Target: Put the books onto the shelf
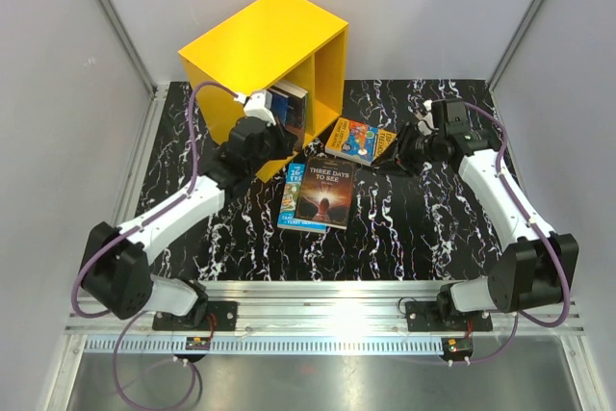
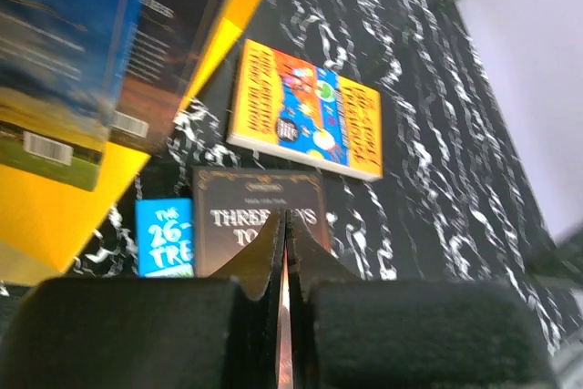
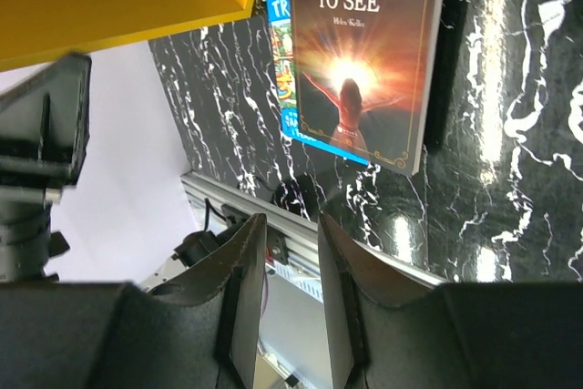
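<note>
The yellow shelf [image 1: 260, 45] stands at the back left, with two books [image 1: 291, 106] upright in one compartment; they also show as books in the shelf [image 2: 68, 61]. On the table lie a dark "Three Days to See" book [image 1: 327, 192] [image 3: 360, 43] on top of a blue book [image 1: 290, 204] [image 2: 164, 241], and an orange-yellow book [image 1: 354, 138] [image 2: 305, 111]. My left gripper [image 1: 281, 134] [image 2: 285, 218] is shut and empty, hovering by the shelf's open front. My right gripper [image 1: 393, 155] [image 3: 290, 223] is at the orange-yellow book's right edge, jaws apart, nothing between them.
The black marbled table [image 1: 423, 228] is bounded by grey walls at the sides and back. An aluminium rail [image 1: 327, 300] with the arm bases runs along the near edge. The shelf's second compartment [image 1: 325, 79] faces the lying books.
</note>
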You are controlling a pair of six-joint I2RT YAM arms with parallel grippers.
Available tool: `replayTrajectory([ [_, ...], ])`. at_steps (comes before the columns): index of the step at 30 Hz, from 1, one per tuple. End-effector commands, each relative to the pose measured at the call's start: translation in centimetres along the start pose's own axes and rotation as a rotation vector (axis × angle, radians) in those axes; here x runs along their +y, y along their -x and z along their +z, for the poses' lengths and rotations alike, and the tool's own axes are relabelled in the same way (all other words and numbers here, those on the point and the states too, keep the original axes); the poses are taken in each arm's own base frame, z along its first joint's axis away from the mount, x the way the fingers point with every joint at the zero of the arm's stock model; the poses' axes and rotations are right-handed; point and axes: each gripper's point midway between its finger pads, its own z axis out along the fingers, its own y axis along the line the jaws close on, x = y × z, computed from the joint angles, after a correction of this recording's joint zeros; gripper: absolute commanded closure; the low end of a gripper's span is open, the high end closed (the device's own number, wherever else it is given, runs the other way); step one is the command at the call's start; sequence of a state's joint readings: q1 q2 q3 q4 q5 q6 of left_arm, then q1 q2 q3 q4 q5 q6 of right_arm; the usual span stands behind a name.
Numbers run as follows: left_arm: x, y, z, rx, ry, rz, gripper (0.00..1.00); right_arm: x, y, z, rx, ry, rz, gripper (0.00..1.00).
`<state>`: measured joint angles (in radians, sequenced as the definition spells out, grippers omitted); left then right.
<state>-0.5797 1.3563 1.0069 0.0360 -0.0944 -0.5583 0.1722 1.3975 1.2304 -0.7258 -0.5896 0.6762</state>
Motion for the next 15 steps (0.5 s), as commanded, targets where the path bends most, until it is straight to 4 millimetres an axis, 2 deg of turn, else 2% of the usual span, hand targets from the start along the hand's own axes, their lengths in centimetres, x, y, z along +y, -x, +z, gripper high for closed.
replayTrajectory([
  [1, 1.8, 1.5, 1.9, -0.068, 0.063, 0.011, 1.00, -0.2, -0.6, -0.8, -0.010, -0.024, -0.041, 0.64],
  [2, 2.6, 2.2, 2.2, -0.079, 0.081, 0.007, 1.00, -0.2, -0.5, -0.9, -0.012, -0.029, -0.042, 0.64],
  [3, 3.4, 2.0, 2.7, -0.071, 0.098, 0.013, 1.00, -0.4, -0.6, -0.9, -0.012, -0.037, -0.044, 0.64],
  [8, 6.6, 4.3, 3.1, -0.100, 0.163, 0.024, 1.00, -0.2, -0.3, -1.4, -0.031, -0.048, -0.064, 0.64],
  [11, 8.6, 5.1, 2.7, -0.112, 0.212, 0.016, 1.00, -0.4, 0.0, -1.4, -0.040, -0.059, -0.068, 0.64],
  [15, 11.7, 6.6, 0.9, -0.151, 0.302, 0.017, 1.00, -0.1, 0.3, -1.1, -0.034, -0.053, -0.070, 0.63],
])
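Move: The yellow shelf's middle is about 12 cm ahead of the left hand, 5 cm to its left and some 6 cm lower. Standing books inside it are roughly 11 cm ahead, 1 cm left and 11 cm lower. On the table, some 21 cm below the hand, Three Days to See lies about 10 cm right and 5 cm back, the orange treehouse book 20 cm right and 8 cm ahead. From the right hand the shelf is about 20 cm ahead, 32 cm left and 4 cm below. Forward first, then swinging more and more to the left, the left hand travels roughly 8 cm in all with its fingers still shut, staying nearly level and turning about 10 degrees, mostly counter-clockwise. The gripper comes against the shelf's left front edge and pushes the shelf leftward, away from the flat books. ##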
